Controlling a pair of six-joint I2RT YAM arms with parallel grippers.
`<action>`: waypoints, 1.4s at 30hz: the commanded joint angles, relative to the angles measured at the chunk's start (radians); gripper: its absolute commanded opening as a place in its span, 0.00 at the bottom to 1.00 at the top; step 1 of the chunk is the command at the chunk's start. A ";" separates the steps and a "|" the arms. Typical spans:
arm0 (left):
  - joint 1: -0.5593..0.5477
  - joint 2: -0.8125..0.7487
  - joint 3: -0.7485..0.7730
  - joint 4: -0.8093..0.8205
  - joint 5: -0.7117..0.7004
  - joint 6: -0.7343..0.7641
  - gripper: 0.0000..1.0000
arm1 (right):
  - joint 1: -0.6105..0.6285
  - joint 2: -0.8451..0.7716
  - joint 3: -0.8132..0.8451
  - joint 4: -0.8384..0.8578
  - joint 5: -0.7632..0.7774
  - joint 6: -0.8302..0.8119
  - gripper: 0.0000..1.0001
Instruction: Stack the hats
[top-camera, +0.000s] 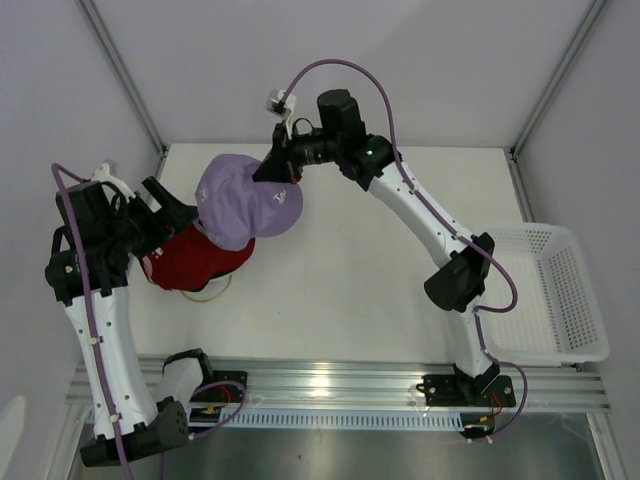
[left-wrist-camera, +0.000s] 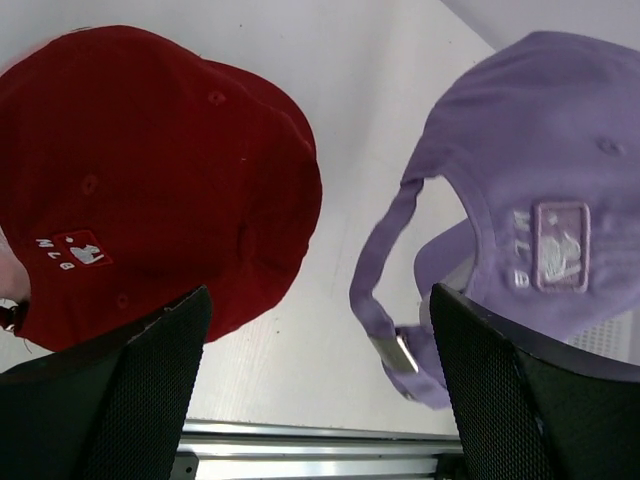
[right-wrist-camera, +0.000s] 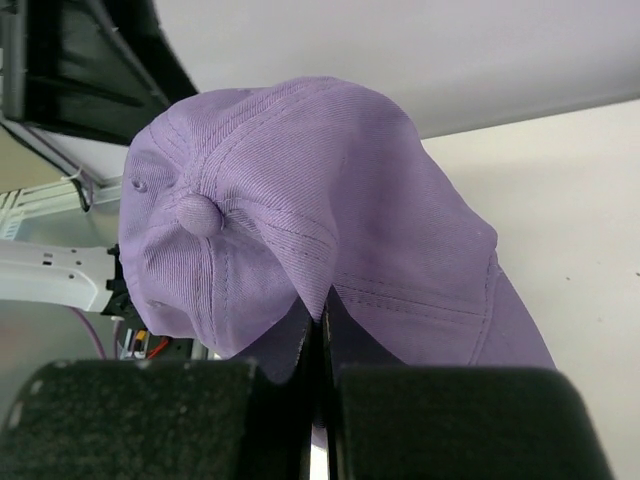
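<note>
My right gripper (top-camera: 277, 172) is shut on a pinch of the crown fabric of the lavender hat (top-camera: 240, 205), holding it up over the back left of the table. In the right wrist view the lavender hat (right-wrist-camera: 300, 200) fills the frame above the closed right gripper (right-wrist-camera: 322, 318). A red hat (top-camera: 195, 262) sits lower, partly under the lavender one. My left gripper (top-camera: 176, 212) stands open beside both. In the left wrist view the red hat (left-wrist-camera: 150, 180) is on the left, the lavender hat (left-wrist-camera: 540, 160) with its strap buckle (left-wrist-camera: 395, 352) on the right, and my left gripper (left-wrist-camera: 320, 300) holds nothing.
A thin gold wire ring (top-camera: 207, 293) shows under the red hat. A white mesh basket (top-camera: 555, 290) stands at the table's right edge. An aluminium rail (top-camera: 330, 380) runs along the near edge. Grey walls close in on the table at the back and sides.
</note>
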 joint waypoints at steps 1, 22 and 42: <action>0.011 0.006 0.036 0.044 -0.027 -0.002 0.92 | 0.009 -0.056 0.005 0.056 -0.068 -0.026 0.00; 0.014 0.012 0.011 0.019 0.167 0.076 0.87 | 0.040 -0.046 0.021 0.207 -0.108 0.065 0.00; 0.021 0.030 0.132 -0.034 -0.192 0.058 0.01 | 0.072 0.041 0.044 0.163 0.002 0.015 0.02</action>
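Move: The purple hat hangs from the right hand, its back strap between the left hand's open fingers, about 3 cm right of the left hand and 2 cm below; its middle is some 11 cm right and 3 cm ahead. The red hat lies roughly 20 cm below the left hand, 3 cm left and 1 cm ahead. From the right hand, the red hat is about 16 cm left, 9 cm back and 24 cm down; the purple hat's middle is 4 cm left, 5 cm back and 4 cm down. Left hand eases right, pinches the strap, lifts; right hand, still gripping, draws back and up about 3 cm. ##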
